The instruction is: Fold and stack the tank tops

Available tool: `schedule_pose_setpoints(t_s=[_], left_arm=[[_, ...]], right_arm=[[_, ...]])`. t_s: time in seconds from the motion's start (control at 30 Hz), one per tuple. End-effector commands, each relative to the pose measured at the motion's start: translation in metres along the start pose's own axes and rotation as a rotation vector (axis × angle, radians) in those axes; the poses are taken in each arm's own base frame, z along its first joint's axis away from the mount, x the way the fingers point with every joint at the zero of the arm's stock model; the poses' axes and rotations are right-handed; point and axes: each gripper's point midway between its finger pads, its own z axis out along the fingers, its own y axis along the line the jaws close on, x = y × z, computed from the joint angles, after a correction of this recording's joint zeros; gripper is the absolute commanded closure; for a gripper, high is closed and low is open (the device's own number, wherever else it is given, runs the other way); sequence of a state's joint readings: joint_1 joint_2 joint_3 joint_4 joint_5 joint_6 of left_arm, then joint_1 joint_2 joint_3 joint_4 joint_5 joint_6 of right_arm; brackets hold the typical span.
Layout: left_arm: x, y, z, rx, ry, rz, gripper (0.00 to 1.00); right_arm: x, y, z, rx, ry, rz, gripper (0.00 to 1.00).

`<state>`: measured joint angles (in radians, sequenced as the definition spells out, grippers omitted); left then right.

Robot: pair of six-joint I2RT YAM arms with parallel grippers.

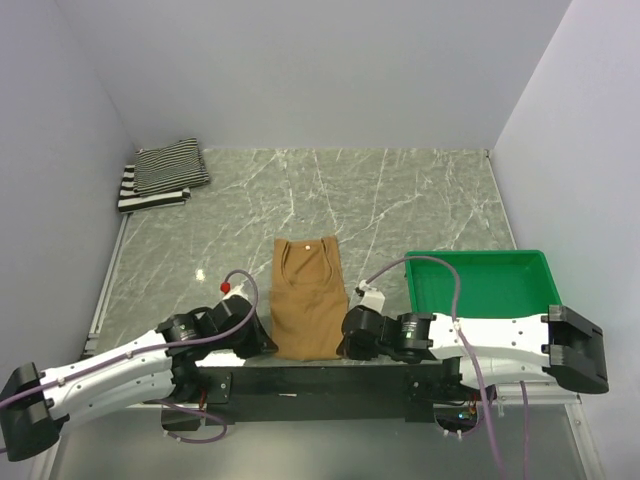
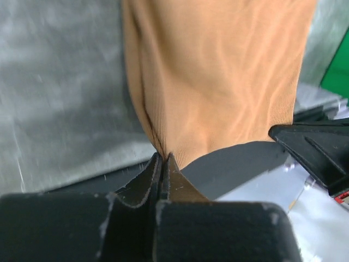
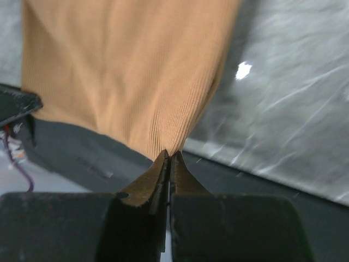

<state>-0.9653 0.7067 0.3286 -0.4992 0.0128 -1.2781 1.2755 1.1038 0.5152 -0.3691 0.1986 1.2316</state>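
Observation:
A plain tan-brown tank top (image 1: 307, 297) lies lengthwise in the middle near the table's front edge, folded narrow. My left gripper (image 1: 268, 345) is shut on its near left hem corner (image 2: 163, 152). My right gripper (image 1: 345, 345) is shut on its near right hem corner (image 3: 170, 153). In both wrist views the cloth (image 2: 218, 76) (image 3: 125, 71) pulls up taut from the pinched corners. Two striped tank tops lie folded and stacked at the far left: a thin-striped one (image 1: 172, 166) on top of a wide black-and-white striped one (image 1: 150, 196).
A green plastic tray (image 1: 482, 283) stands at the right, close to the right arm. A small red fitting on my left arm's cable shows left of the tan top. Grey walls close off the far, left and right sides of the marble table (image 1: 400, 200).

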Motion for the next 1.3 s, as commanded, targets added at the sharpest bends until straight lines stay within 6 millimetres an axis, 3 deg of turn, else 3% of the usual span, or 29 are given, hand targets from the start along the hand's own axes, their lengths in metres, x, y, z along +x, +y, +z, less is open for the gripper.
schedule_pose_setpoints(t_s=[0.0,0.07,0.2,0.27,0.33,0.37,0.43,0.47,0.5,0.53,0.57,0.6,0.63,0.67,0.7,0.73,0.77,0.8,0.83,0.87,0.9,0.93,0.97,1.0,1.03,1.07,1.2,1.23,1.27], left_arm=[[-0.003,-0.028,-0.025,0.045,-0.003,-0.021,0.99],[-0.012,-0.037,-0.034,0.052,-0.040,-0.012,0.99],[-0.038,-0.079,-0.059,0.125,-0.132,0.014,1.00],[-0.054,-0.087,-0.058,0.108,-0.189,0.024,0.98],[-0.070,-0.104,-0.058,0.109,-0.221,0.050,0.99],[-0.086,-0.114,-0.061,0.126,-0.246,0.036,0.99],[-0.106,-0.123,-0.052,0.131,-0.266,0.047,1.00],[-0.127,-0.126,-0.053,0.139,-0.297,0.014,1.00],[-0.137,-0.130,-0.051,0.157,-0.305,0.018,0.99],[-0.149,-0.133,-0.040,0.152,-0.306,0.008,1.00],[-0.172,-0.132,-0.040,0.150,-0.347,-0.024,0.99],[-0.180,-0.133,-0.035,0.156,-0.337,-0.028,0.99],[-0.194,-0.130,-0.020,0.141,-0.340,-0.044,1.00],[-0.215,-0.127,-0.018,0.137,-0.370,-0.073,0.99],[-0.227,-0.126,-0.012,0.144,-0.374,-0.069,0.99],[-0.237,-0.123,0.008,0.142,-0.345,-0.074,0.99],[-0.262,-0.123,0.006,0.143,-0.375,-0.099,0.99],[-0.272,-0.112,0.027,0.109,-0.346,-0.105,0.99],[-0.282,-0.111,0.033,0.104,-0.349,-0.101,0.94],[-0.308,-0.120,0.030,0.131,-0.387,-0.068,0.91],[-0.319,-0.118,0.034,0.125,-0.386,-0.062,0.87],[-0.327,-0.106,0.050,0.081,-0.370,-0.074,0.79],[-0.342,-0.103,0.046,0.064,-0.393,-0.088,0.75],[-0.349,-0.098,0.049,0.059,-0.401,-0.101,0.67],[-0.353,-0.096,0.049,0.070,-0.405,-0.103,0.26],[-0.358,-0.092,0.046,0.081,-0.406,-0.114,0.05],[-0.354,-0.086,0.029,0.065,-0.439,-0.096,0.01],[-0.351,-0.081,0.025,0.045,-0.448,-0.103,0.01],[-0.345,-0.070,0.026,0.007,-0.454,-0.108,0.02]], right_arm=[[-0.014,0.026,-0.022,-0.027,-0.061,0.012,1.00],[-0.024,0.036,-0.034,-0.036,-0.089,0.006,1.00],[-0.054,0.053,-0.058,-0.083,-0.155,0.017,1.00],[-0.080,0.058,-0.063,-0.093,-0.196,0.029,1.00],[-0.094,0.064,-0.063,-0.122,-0.187,0.027,1.00],[-0.119,0.062,-0.065,-0.113,-0.232,0.035,1.00],[-0.141,0.075,-0.065,-0.158,-0.231,0.032,1.00],[-0.160,0.068,-0.064,-0.145,-0.251,0.037,1.00],[-0.171,0.066,-0.056,-0.130,-0.246,0.040,1.00],[-0.183,0.079,-0.059,-0.177,-0.240,0.035,1.00],[-0.204,0.071,-0.056,-0.159,-0.254,0.041,0.99],[-0.209,0.066,-0.038,-0.128,-0.216,0.043,0.99],[-0.223,0.078,-0.037,-0.166,-0.211,0.038,0.98],[-0.233,0.075,-0.029,-0.161,-0.204,0.039,0.98],[-0.243,0.062,-0.004,-0.120,-0.165,0.064,0.98],[-0.261,0.069,0.000,-0.141,-0.180,0.065,0.97],[-0.269,0.067,0.009,-0.136,-0.167,0.063,0.95],[-0.276,0.052,0.034,-0.090,-0.134,0.082,0.92],[-0.293,0.060,0.037,-0.107,-0.154,0.070,0.88],[-0.296,0.049,0.058,-0.074,-0.120,0.085,0.83],[-0.303,0.046,0.063,-0.066,-0.125,0.085,0.79],[-0.320,0.049,0.064,-0.074,-0.157,0.070,0.74],[-0.325,0.040,0.075,-0.041,-0.160,0.070,0.64],[-0.333,0.038,0.077,-0.034,-0.169,0.059,0.61],[-0.345,0.041,0.075,-0.032,-0.191,0.036,0.59],[-0.349,0.038,0.078,-0.013,-0.193,0.033,0.57],[-0.361,0.030,0.058,0.044,-0.283,0.017,0.50],[-0.355,0.022,0.054,0.082,-0.276,0.027,0.50],[-0.352,0.030,0.043,0.072,-0.295,0.012,0.50]])
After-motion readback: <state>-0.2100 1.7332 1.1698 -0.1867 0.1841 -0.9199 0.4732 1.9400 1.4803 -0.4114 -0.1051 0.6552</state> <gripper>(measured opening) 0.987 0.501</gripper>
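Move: Both hands already grip the near hem corners of the brown tank top, roughly 4 cm above the table. From the left hand its left strap end lies about 27 cm ahead and 1 cm right; the stack of folded tank tops is some 45 cm ahead and 34 cm left. The right strap end is about 27 cm ahead of the right hand and 2 cm left, the green basket 13 cm ahead and 37 cm right. Still pinching the two hem corners, both hands lift the hem about 12 cm, sweep it together some 30 cm forward over the tank top's body towards the strap ends, then sink. Near the end of the reach the fingers open, the left wide and the right halfway, letting go of the cloth; the left hand also turns about 20 degrees counter-clockwise. ##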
